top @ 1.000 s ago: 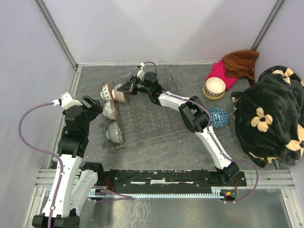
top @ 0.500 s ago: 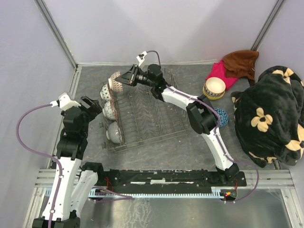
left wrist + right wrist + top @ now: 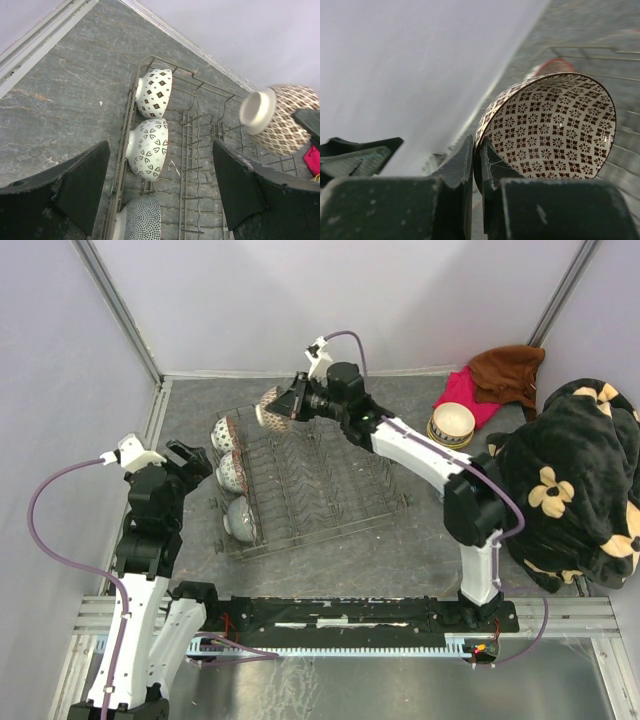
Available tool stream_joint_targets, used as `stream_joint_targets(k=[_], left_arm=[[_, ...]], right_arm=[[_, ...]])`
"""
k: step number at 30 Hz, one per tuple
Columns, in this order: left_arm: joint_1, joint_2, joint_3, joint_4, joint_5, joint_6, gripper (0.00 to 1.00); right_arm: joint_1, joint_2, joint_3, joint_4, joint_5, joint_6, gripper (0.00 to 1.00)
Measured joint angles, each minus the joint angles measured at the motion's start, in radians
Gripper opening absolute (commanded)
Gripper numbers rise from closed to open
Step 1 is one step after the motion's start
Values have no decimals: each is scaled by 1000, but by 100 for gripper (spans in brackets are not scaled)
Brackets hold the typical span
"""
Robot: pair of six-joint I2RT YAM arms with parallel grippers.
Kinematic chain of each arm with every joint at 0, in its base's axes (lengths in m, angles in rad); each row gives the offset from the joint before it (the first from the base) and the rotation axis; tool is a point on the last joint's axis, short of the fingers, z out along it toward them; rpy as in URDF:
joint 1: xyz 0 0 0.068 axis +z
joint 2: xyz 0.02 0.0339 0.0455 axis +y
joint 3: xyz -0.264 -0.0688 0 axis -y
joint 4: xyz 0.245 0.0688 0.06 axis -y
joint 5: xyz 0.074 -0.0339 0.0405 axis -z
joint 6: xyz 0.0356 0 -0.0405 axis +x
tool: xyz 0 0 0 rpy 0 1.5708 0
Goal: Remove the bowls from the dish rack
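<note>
The grey wire dish rack [image 3: 310,490] lies mid-table. Three bowls stand on edge along its left side: a diamond-patterned one [image 3: 155,92], a leaf-patterned one [image 3: 149,148] and a dotted one [image 3: 140,220]. My right gripper [image 3: 292,400] is shut on the rim of a cream and brown lattice bowl [image 3: 555,125], holding it in the air above the rack's far left corner [image 3: 272,408]. One finger is inside the rim and one outside. My left gripper [image 3: 161,170] hangs open just left of the rack, over the leaf-patterned bowl, holding nothing.
A yellow-striped bowl [image 3: 452,425] sits in front of a pink cloth [image 3: 470,390] at the back right, next to a brown cloth [image 3: 508,370]. A black flowered blanket [image 3: 570,480] fills the right side. Walls close in the left and back.
My right gripper has lifted the lattice bowl out of the rack and carried it up and to the right. The left arm has barely moved.
</note>
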Motion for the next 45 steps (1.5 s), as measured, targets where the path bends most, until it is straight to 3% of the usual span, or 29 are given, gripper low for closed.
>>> stream_joint_targets(k=[6, 13, 18, 24, 34, 45], left_arm=[[0, 6, 0, 1, 4, 0, 90], [0, 21, -2, 4, 11, 0, 90], [0, 20, -14, 14, 15, 0, 90], [0, 27, -32, 26, 31, 0, 90], [0, 52, -43, 42, 38, 0, 90], [0, 52, -55, 63, 38, -1, 90]], right_arm=[[0, -278, -83, -358, 269, -267, 1], [-2, -591, -170, -673, 631, -454, 1], [-11, -692, -208, -904, 849, -505, 1], [-61, -708, -286, -1114, 981, -512, 1], [-227, -674, -490, -1155, 964, -512, 1], [-316, -537, -610, -989, 890, -526, 1]])
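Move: Right hand, gripping the rim of the brown-patterned bowl over the rack: the blue bowl on the table lies about 46 cm to the right, 8 cm back and some 25 cm below. The bowl stack sits about 15 cm beyond the blue bowl and roughly level with it sideways; the dish rack's middle is about 4 cm back and 5 cm to this hand's right, below. From the idle left hand the blue bowl is about 62 cm right and 5 cm ahead. Swing the right gripper about 40 cm to the right, off the rack towards the blue bowl, drawing it back some 10 cm on the way and keeping the bowl's rim pinched. Rise about 5 cm first, then sink over 20 cm while rolling the level, left-pointing fingers round until they point mostly down. Let the empty left hand sink a couple of centimetres, fingers staying open. ##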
